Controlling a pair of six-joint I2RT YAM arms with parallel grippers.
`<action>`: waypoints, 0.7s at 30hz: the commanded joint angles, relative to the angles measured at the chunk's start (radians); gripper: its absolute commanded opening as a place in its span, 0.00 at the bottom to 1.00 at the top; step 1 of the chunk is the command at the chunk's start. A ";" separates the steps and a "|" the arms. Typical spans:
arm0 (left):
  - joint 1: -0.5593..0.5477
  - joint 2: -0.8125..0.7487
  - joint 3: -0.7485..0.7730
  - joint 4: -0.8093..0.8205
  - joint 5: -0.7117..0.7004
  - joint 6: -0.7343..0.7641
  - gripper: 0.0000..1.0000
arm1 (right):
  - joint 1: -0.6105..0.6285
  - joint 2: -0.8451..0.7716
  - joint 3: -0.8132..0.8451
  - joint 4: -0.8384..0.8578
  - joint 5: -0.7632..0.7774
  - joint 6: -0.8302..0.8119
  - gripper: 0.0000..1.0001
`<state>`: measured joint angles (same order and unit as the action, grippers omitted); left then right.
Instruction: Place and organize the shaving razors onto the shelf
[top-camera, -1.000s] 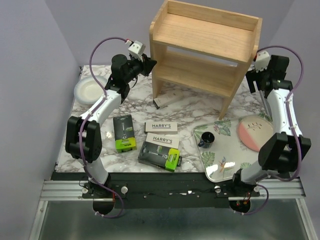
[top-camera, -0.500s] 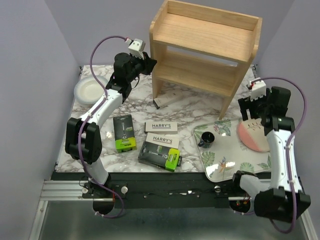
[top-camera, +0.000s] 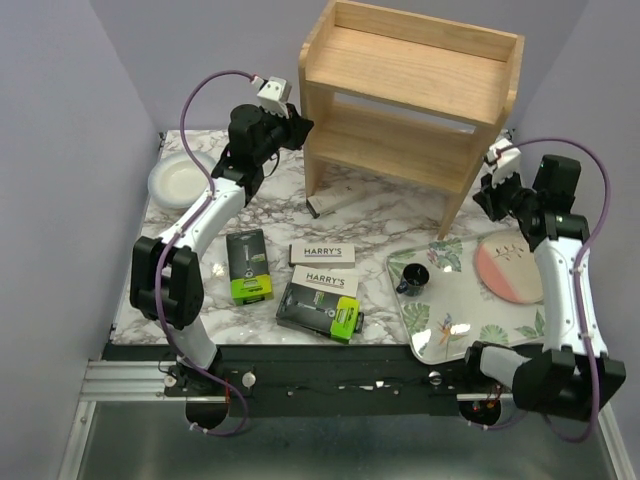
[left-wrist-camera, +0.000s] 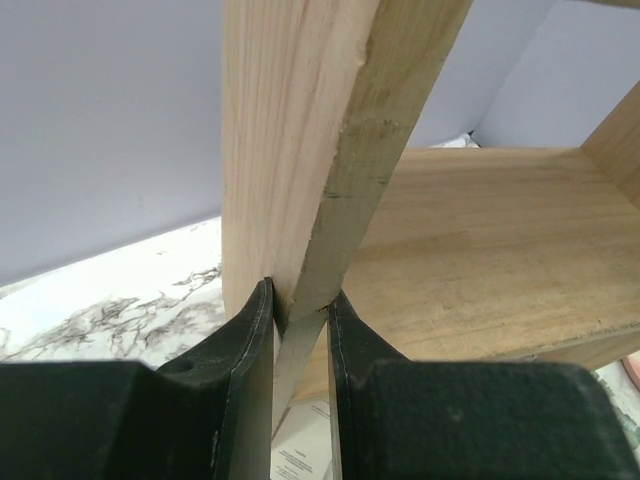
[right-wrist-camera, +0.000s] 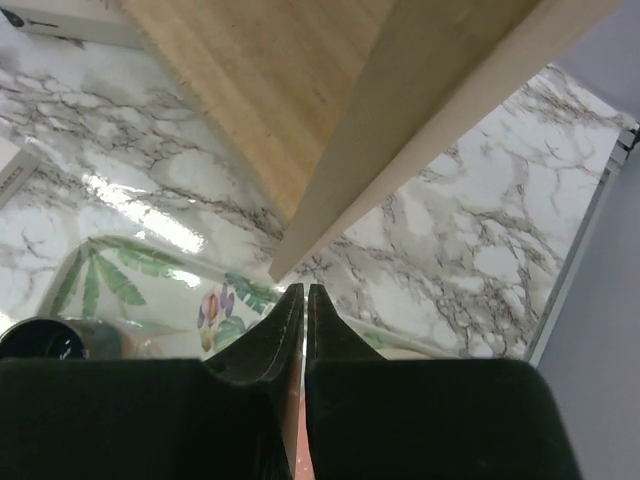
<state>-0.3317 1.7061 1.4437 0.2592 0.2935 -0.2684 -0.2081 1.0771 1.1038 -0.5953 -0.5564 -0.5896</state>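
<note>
The wooden shelf (top-camera: 410, 75) stands at the back of the table. My left gripper (top-camera: 296, 125) is shut on the front edge of its left side panel (left-wrist-camera: 300, 150), one jaw on each face. My right gripper (top-camera: 484, 195) is shut and holds nothing; its tips (right-wrist-camera: 304, 292) hover beside the right side panel (right-wrist-camera: 420, 110). Two black-and-green razor packs (top-camera: 247, 265) (top-camera: 322, 310) and two white HARRY'S boxes (top-camera: 322, 255) (top-camera: 331, 281) lie on the marble in front. A third white box (top-camera: 335, 200) lies under the shelf's lower tier.
A leaf-patterned tray (top-camera: 470, 300) sits at the front right with a black cup (top-camera: 413, 278) on it. A pink plate (top-camera: 510, 265) lies at the tray's right. A white bowl (top-camera: 178, 180) rests at the far left.
My right arm moved at about the same height beside the shelf's right side, and its jaws closed. The left arm kept its hold.
</note>
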 joint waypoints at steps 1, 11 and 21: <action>-0.035 -0.075 0.009 -0.058 0.033 -0.063 0.00 | 0.013 0.159 0.160 0.091 -0.037 0.046 0.11; -0.007 -0.120 -0.003 -0.144 0.012 -0.034 0.00 | 0.091 0.463 0.456 0.069 -0.028 -0.010 0.12; 0.045 -0.142 0.021 -0.207 -0.050 0.018 0.02 | 0.196 0.523 0.432 0.118 -0.005 0.043 0.12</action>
<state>-0.3321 1.6348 1.4338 0.1265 0.2207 -0.2199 -0.0460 1.5803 1.5562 -0.5282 -0.5709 -0.5770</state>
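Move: The right hand, already shut, has the front edge of the shelf's right side panel about 6 cm ahead and 3 cm to its left, at its own height. Roughly 22 cm lower stand the mug, some 17 cm left and 4 cm back, and the pink board, about 7 cm right and 1 cm back. The left hand still grips the shelf's left side panel at its fingertips; the white box lies some 10 cm right of that hand, level with it and 28 cm below. Shut right hand drives 13 cm forward, then 5 cm left, pushing shelf's right panel outward; left keeps hold. ##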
